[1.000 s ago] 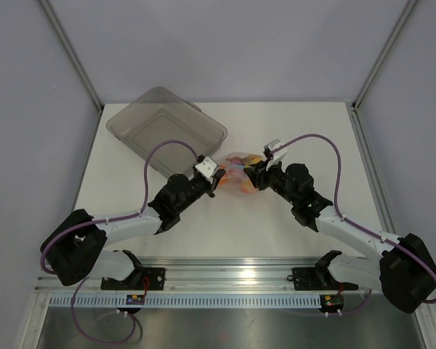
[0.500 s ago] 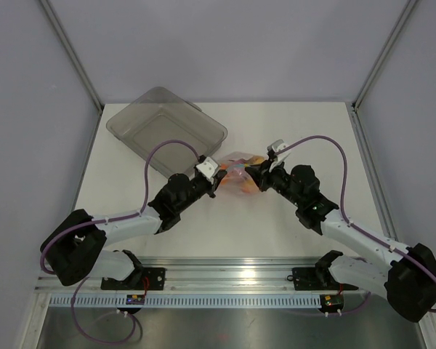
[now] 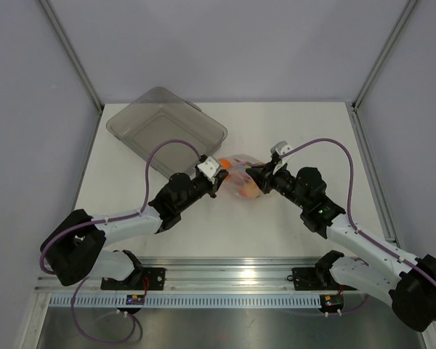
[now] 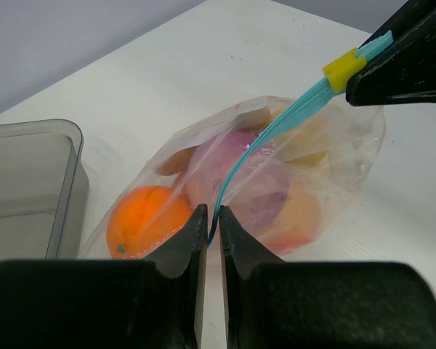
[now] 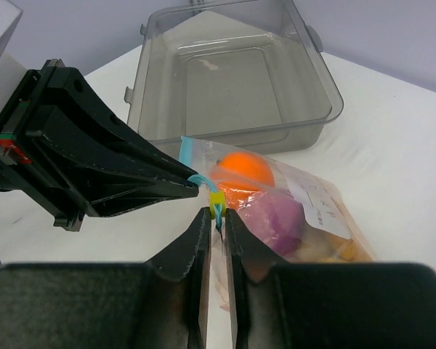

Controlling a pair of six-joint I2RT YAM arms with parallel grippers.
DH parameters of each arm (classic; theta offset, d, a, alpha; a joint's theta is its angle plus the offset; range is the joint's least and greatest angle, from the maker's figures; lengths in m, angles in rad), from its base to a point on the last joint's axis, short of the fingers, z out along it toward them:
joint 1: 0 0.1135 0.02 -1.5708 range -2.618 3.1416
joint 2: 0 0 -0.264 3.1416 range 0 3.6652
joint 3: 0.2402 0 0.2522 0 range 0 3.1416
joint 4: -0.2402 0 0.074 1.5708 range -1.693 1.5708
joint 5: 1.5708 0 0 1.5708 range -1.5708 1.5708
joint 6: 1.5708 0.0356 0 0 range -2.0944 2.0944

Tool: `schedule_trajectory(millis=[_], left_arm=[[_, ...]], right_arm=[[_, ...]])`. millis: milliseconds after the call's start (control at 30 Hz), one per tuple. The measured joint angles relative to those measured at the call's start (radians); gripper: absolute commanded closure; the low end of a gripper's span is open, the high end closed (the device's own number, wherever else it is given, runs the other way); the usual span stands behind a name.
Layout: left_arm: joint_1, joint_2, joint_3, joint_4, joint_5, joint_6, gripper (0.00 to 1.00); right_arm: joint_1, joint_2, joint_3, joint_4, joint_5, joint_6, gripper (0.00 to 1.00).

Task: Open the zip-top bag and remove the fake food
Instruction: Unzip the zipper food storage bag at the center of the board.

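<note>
The zip-top bag [image 3: 241,182] lies on the white table between my two grippers. It is clear and crinkly, with a teal zip strip [image 4: 276,127]. Through the plastic I see fake food: an orange ball [image 4: 142,218], a purple piece [image 5: 280,218] and yellow-orange bits. My left gripper [image 4: 212,218] is shut on one end of the zip strip. My right gripper [image 5: 216,218] is shut on the strip at its yellow slider [image 5: 216,200], close to the left fingers [image 5: 116,167]. In the top view the left gripper [image 3: 219,177] and right gripper [image 3: 252,174] meet over the bag.
A grey translucent tray [image 3: 123,120] stands at the back left of the table, just beyond the bag; its rim [image 5: 316,65] fills the top of the right wrist view. Metal frame posts rise at the table's back corners.
My right gripper has narrowed onto the yellow slider and its arm has swung higher and to the right. The bag has shifted a little. The left gripper has barely moved.
</note>
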Motion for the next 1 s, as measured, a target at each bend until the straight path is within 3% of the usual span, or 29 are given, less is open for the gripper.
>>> schedule_trajectory(millis=[100,333,533,900,1000], left_arm=[[0.0,-0.005,0.0,-0.019,-0.002,0.0,0.87],[0.0,-0.018,-0.003,-0.019,-0.002,0.0,0.87],[0.0,-0.019,-0.003,-0.018,-0.011,0.0,0.88],[0.0,-0.019,-0.003,-0.02,-0.077,0.0,0.88],[0.0,-0.019,-0.003,-0.021,-0.082,-0.001,0.88]], right_arm=[[0.0,0.0,0.0,0.001,-0.003,-0.003,0.66],[0.0,0.003,0.0,0.009,-0.021,-0.011,0.66],[0.0,0.006,0.0,0.009,-0.021,-0.014,0.53],[0.0,-0.011,-0.014,-0.011,-0.018,-0.03,0.52],[0.0,-0.003,-0.014,-0.014,-0.019,-0.042,0.57]])
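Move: The yellow zip slider sits right at the right fingertips, about 1 cm to their left. From that hand the orange in the bag is roughly 8 cm left, 2 cm ahead and 10 cm down, and the peach about 5 cm back and 12 cm down. From the left hand, pinching the zip's other end, the slider lies some 7 cm right, 1 cm ahead and 4 cm up. Right fingers open by a third, freeing the slider end, sinking 1 cm; left keeps its pinch, easing 1 cm forward-left. ##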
